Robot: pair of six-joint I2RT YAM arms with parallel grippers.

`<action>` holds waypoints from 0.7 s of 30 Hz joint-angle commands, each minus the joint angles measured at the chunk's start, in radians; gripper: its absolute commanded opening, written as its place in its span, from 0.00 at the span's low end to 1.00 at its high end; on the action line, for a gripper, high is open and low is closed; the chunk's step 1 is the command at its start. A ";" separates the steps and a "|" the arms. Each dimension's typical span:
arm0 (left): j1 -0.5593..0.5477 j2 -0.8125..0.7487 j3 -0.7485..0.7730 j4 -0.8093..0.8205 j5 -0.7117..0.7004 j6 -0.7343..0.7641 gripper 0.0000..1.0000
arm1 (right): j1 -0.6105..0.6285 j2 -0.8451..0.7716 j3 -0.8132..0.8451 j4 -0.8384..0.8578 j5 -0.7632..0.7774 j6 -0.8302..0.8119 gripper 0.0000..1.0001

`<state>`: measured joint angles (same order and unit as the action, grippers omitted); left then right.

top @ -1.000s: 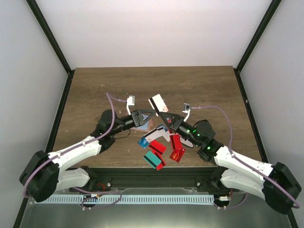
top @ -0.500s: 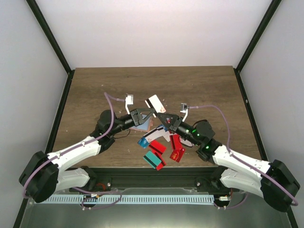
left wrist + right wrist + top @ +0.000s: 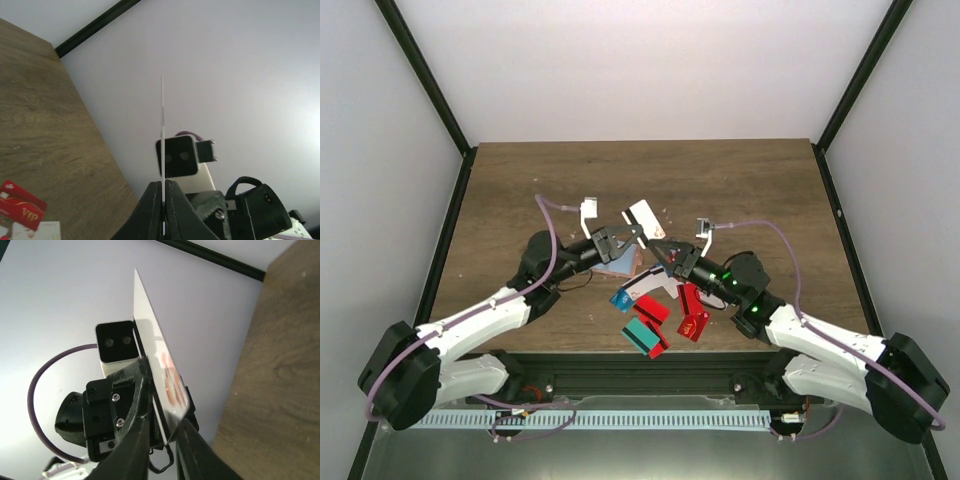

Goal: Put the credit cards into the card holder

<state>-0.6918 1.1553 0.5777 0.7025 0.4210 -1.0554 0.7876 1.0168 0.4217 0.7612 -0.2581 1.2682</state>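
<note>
A white credit card [image 3: 645,213] with red marks stands raised above the table between the two grippers. My left gripper [image 3: 623,238] is shut on it; in the left wrist view the card [image 3: 162,125] shows edge-on, pinched between the jaws [image 3: 162,184]. My right gripper [image 3: 663,250] is just right of it, and in the right wrist view its jaws [image 3: 163,421] stand slightly apart around the lower corner of the card [image 3: 155,352]. The salmon-brown card holder [image 3: 621,265] lies on the table under the left gripper, partly hidden. Several loose cards lie nearer me.
On the table near the front edge lie a blue card [image 3: 620,298], red cards [image 3: 652,308] [image 3: 693,325], a teal card [image 3: 641,336] and a white card [image 3: 647,285]. A red VIP card [image 3: 17,207] shows in the left wrist view. Black frame posts [image 3: 430,90] flank the table.
The left gripper has closed onto the white card. The right gripper's jaws have loosened slightly. The card has tipped and shifted a little left and down.
</note>
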 commanded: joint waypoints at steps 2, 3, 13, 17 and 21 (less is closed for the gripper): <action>0.089 -0.034 0.032 -0.171 0.001 0.075 0.04 | -0.036 -0.013 0.067 -0.178 -0.010 -0.105 0.30; 0.130 -0.047 0.034 -0.263 0.008 0.099 0.04 | -0.051 -0.012 0.095 -0.247 -0.010 -0.143 0.34; 0.416 0.002 0.021 -0.578 0.045 0.414 0.04 | -0.120 0.267 0.280 -0.569 -0.161 -0.382 0.37; 0.455 0.091 0.004 -0.522 0.074 0.487 0.04 | -0.120 0.432 0.354 -0.584 -0.274 -0.435 0.37; 0.475 0.191 0.016 -0.470 0.174 0.518 0.04 | -0.120 0.547 0.423 -0.608 -0.312 -0.486 0.36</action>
<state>-0.2321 1.2835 0.5869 0.1860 0.4892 -0.6243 0.6701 1.4986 0.7609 0.2012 -0.4812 0.8726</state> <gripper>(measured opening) 0.041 0.366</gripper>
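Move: My left hand grips the white card, which the right fingers also still touch. The open card holder lies on the table about 10 cm ahead of my left hand, 8 cm to its left and some 29 cm below; from my right hand it is roughly 13 cm ahead and 11 cm left. Down there the white striped card lies about 6 cm ahead and 1 cm left of my right hand, the red cards almost straight under it, 1 cm back. I let the white card go from my right hand, opening its fingers, and carry it off in my left, about 13 cm left, 9 cm forward and 15 cm down, to the left part of the card holder, tipping the fingers some 30 degrees towards the table. My right hand goes forward, then mostly sinks, 15 cm in all, drifting left towards the holder's right edge, its fingers tipping down as well. ##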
